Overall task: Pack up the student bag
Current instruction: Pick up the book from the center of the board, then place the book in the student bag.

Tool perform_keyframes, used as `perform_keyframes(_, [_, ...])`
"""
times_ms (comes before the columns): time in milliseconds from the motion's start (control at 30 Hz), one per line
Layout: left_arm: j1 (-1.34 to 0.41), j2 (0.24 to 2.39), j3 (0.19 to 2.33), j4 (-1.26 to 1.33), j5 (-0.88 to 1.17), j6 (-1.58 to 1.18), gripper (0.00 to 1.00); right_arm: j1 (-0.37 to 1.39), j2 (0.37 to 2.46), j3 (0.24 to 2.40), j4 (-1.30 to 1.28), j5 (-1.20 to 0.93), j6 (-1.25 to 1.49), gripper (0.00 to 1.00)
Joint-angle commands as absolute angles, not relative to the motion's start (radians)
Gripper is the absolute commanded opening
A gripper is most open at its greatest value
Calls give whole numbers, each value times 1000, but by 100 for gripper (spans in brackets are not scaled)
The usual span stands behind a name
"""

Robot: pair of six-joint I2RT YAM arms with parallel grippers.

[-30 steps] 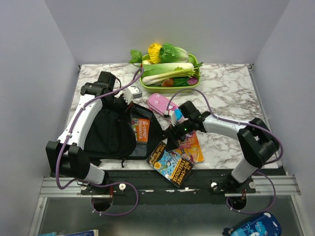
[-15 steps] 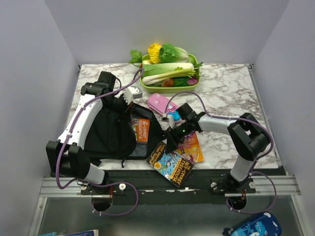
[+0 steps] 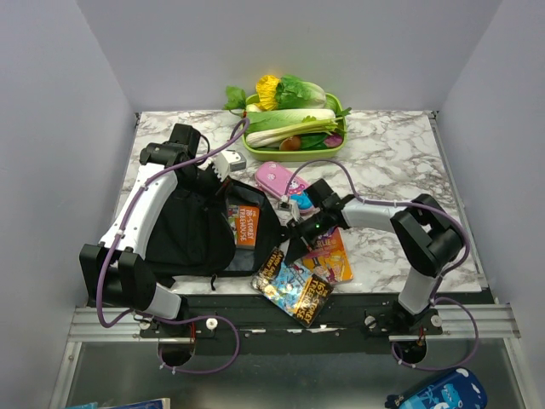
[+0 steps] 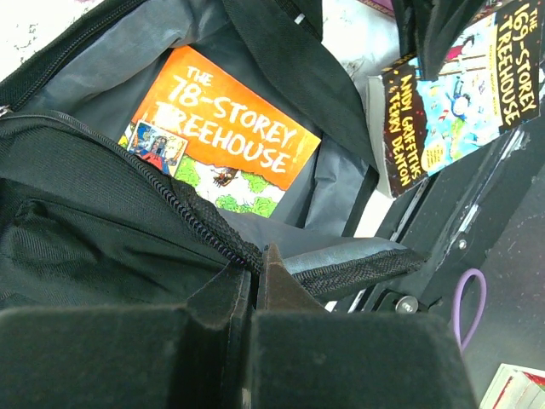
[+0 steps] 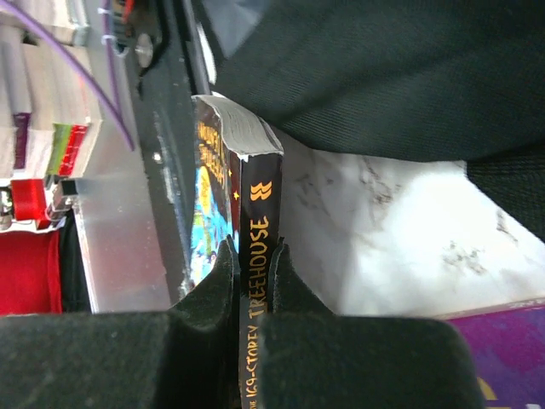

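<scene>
The student bag, black with grey lining, lies open at the left of the table. An orange Treehouse book sits inside it. My left gripper is shut on the bag's zip rim and holds the mouth open; in the top view it is at the bag's far edge. My right gripper is shut on the dark spine of a second Treehouse book. That book lies at the table's front edge, just right of the bag, with the right gripper at its far end.
Another book with an orange and purple cover lies under the right arm. A pink pencil case lies behind it. A green tray of vegetables stands at the back. The black frame rail runs along the near edge.
My right gripper's jaws have gone from wide open to shut on the book's spine. The book has shifted slightly at the table's edge. The left arm has not moved.
</scene>
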State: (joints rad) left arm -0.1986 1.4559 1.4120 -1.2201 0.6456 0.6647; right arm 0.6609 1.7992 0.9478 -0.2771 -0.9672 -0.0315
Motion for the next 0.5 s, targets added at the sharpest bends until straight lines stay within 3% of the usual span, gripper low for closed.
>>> perform_keyframes(0, [-204, 1453, 1445, -1258, 650, 676, 0, 655, 1686, 951, -206, -1103, -14, 0])
perform_keyframes(200, [-204, 1456, 1454, -1267, 653, 680, 0, 646, 1617, 988, -173, -1210, -14, 1])
perform_keyframes(467, [-216, 1456, 1480, -1301, 673, 680, 0, 640, 1825, 1281, -192, -976, 107, 1])
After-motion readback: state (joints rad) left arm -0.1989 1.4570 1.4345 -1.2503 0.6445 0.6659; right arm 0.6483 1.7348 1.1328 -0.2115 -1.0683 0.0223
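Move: The right hand already pinches the 169-Storey book by its spine, low near the board; the bag opening, where the orange book lies, is about 11 cm to its left and 5 cm farther out, slightly lower. The Charlie book lies some 9 cm to the hand's right and 2 cm back, the pink pencil case about 16 cm ahead. From the left hand the bag opening is roughly 7 cm right, 1 cm back and 16 cm below. Straight up first, fast, the right hand raises the pinched 169-Storey book some 9 cm, its fingertips tipping upward about 15 degrees. As the rise tapers off, the hand swings forward and left, about 4 cm each way, towards the bag opening. The left hand stays put and keeps the bag's rim pinched and held up. ##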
